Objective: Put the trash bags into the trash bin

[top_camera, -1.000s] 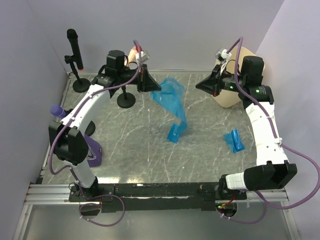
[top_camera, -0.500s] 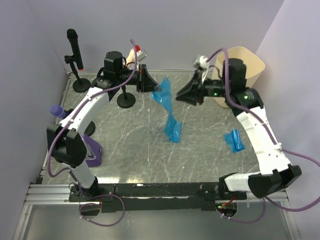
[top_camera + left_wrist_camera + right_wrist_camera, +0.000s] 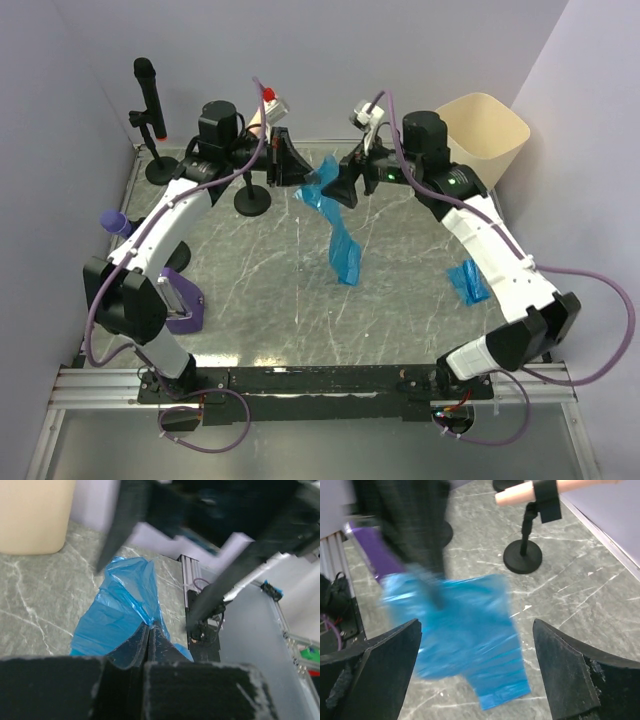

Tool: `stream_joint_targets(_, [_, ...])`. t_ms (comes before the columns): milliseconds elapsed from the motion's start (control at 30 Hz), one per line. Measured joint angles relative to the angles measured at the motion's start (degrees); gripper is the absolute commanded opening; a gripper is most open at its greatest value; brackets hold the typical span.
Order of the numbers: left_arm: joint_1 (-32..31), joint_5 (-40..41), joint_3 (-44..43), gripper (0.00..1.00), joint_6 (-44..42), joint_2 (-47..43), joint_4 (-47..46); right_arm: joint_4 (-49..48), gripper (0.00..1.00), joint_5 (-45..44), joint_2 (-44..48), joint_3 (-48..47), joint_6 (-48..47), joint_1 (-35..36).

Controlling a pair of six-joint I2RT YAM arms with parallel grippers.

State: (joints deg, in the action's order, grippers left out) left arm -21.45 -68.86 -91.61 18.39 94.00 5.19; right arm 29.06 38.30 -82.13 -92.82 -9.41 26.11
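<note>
A long blue trash bag hangs above the table, its lower end reaching down near the marble top. My left gripper is shut on its upper edge, and in the left wrist view the fingertips pinch the blue film. My right gripper stands wide open just right of that grip; the right wrist view shows the bag beyond its spread fingers, apart from them. A second, folded trash bag lies on the table at the right. The cream trash bin stands at the back right corner.
A black microphone on a stand stands at the back left. A black round-foot stand holding a peach tube is behind the hanging bag. A purple object lies near the left arm. Walls close in on three sides.
My right arm has swung left from the bin to the hanging bag and its jaws have opened wide. The left gripper keeps hold of the bag, which now hangs narrower.
</note>
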Motion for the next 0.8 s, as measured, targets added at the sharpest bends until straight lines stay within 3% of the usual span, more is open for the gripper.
stream_joint_targets(133, [0.00,-1.01,0.24,0.01,-3.65,-2.03,1.66,-0.85,0.71,-1.03,-2.62,-1.70,0.70,0.24])
stream_joint_targets(167, [0.00,-1.16,0.11,0.01,-4.98,-2.32,2.73,-0.87,0.60,-1.16,-2.82,-1.88,0.42,0.28])
stream_joint_targets(267, [0.02,-1.33,-1.29,0.01,-10.29,-2.40,7.93,-0.59,0.16,-1.57,-2.97,-2.91,-1.38,0.17])
stream_joint_targets(500, [0.87,-1.07,-1.51,0.02,-17.46,-2.47,14.51,0.04,0.07,1.84,-2.47,-3.56,-4.59,-4.22])
stream_joint_targets(600, [1.20,-1.36,-1.51,0.26,-17.92,-2.49,14.47,1.16,0.07,5.73,-2.05,-3.48,-6.14,-5.86])
stream_joint_targets(800, [1.40,-2.84,-1.51,0.46,-17.97,-2.49,13.03,7.37,0.00,17.03,-1.88,-3.72,-11.58,-5.88])
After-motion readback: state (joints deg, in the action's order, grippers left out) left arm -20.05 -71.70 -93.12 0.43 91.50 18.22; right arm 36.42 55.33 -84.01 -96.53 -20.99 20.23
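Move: Hanging from the left hand's closed fingertips, the trash bag surrounds the space just ahead of the right fingers; its middle is about 2 cm left of and 12 cm below the right hand, and some 4 cm right, 2 cm back and 12 cm below the left. The trash bin stands about 31 cm right of the right hand, 25 cm ahead and 18 cm lower; the second bag lies about 31 cm right, 2 cm back and 31 cm below. Closing from wide open, the right hand pinches the bag's top beside the left fingertips, easing about 3 cm forward and then some 2 cm right. It then draws back about 4 cm, turning some 15 degrees counter-clockwise with its hold kept. The left hand shifts slightly back and left, then opens its fingers about a third and lets go. ##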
